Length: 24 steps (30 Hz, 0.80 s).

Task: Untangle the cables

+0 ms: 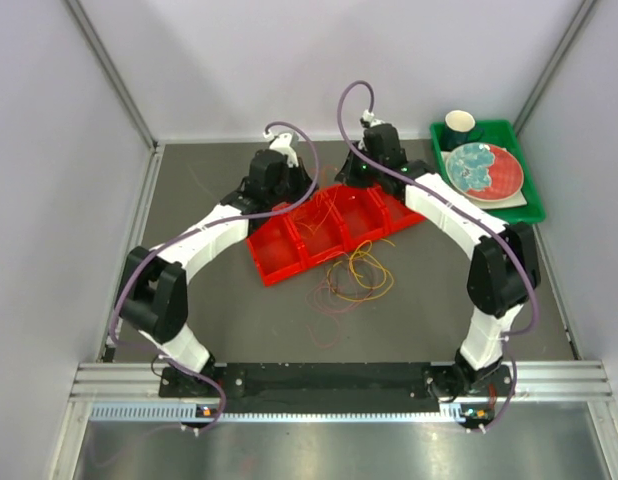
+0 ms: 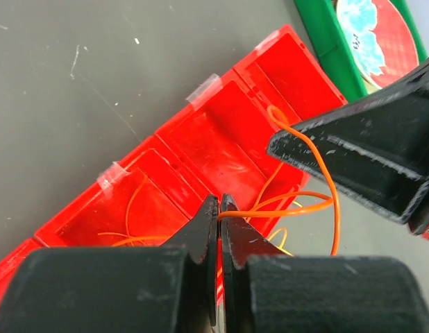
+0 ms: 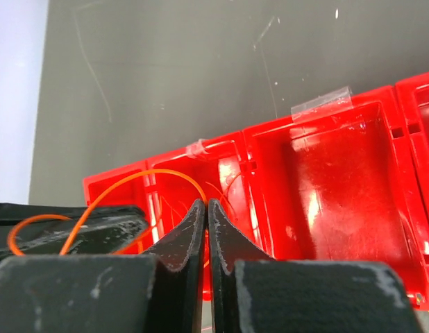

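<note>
A thin orange cable point(image 2: 298, 208) is stretched between my two grippers above the red compartment tray point(image 1: 289, 250). My left gripper point(image 2: 220, 199) is shut on one end of it. From there the cable loops right and up past the right gripper's black fingers point(image 2: 360, 159). My right gripper point(image 3: 206, 202) is shut on the same orange cable point(image 3: 141, 178), which arcs left from its tips over the tray. A loose tangle of yellow, orange and pinkish cables point(image 1: 354, 278) lies on the table just in front of the tray. More orange strands point(image 2: 131, 201) lie inside a tray compartment.
A green tray point(image 1: 529, 205) at the back right holds a red and blue plate point(image 1: 484, 170) and a dark cup point(image 1: 460, 125). Pale walls with metal rails close in the table on the left, right and back.
</note>
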Motion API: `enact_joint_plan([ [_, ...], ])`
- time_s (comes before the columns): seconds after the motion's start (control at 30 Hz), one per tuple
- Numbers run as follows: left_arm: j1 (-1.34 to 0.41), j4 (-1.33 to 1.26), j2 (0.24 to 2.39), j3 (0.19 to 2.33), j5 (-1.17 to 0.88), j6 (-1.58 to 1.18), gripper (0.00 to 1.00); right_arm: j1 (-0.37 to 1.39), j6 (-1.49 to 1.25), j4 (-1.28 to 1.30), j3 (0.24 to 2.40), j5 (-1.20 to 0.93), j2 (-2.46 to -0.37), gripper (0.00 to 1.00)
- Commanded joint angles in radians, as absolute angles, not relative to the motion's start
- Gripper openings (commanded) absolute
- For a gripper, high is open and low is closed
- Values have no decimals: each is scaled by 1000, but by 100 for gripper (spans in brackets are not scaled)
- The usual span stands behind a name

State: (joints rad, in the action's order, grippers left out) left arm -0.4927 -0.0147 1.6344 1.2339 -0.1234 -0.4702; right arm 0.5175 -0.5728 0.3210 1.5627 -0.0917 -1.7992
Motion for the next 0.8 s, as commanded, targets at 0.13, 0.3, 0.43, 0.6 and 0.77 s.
enact_joint_plan([
  [0.13,-463,-43,1667,1233,-146,-494,2,548,-586,285,1594,-97,-1873,0],
  [0.3,-457,-3,1648,1227,-127,-494,46,551,-592,293,1620,-117,-1910,0],
  [0.43,-453,38,1620,1210,-118,-482,71,557,-604,288,1623,-132,-1924,0],
  [0.6,-442,69,1579,1190,-106,-479,71,561,-620,272,1624,-170,-1937,1],
  [0.77,-410,100,1496,1157,-68,-492,71,580,-623,265,1626,-173,-1948,6],
])
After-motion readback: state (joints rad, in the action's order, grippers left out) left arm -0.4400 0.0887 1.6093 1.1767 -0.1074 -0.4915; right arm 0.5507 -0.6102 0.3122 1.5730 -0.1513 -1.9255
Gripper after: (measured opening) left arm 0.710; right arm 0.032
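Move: I hold the orange cable between both hands above the red box. For my left hand, the second compartment from the left lies about 16 cm below, some 3 cm back and 1 cm right; the third is about 11 cm right of that hand, level ahead. For my right hand, the second compartment is about 5 cm back and 5 cm left, 16 cm below. The yellow and pink tangle is roughly 17 cm back and 4 cm right of it. I lower my right hand about 5.5 cm towards the second compartment, easing left as well, its fingers still pinching the orange cable and tipping slightly down. My left hand sinks more gently while its fingers open wide and let go of the cable; it ends up about 3.5 cm lower and as far to the left, most of that sideways draw coming after the fingers open. ##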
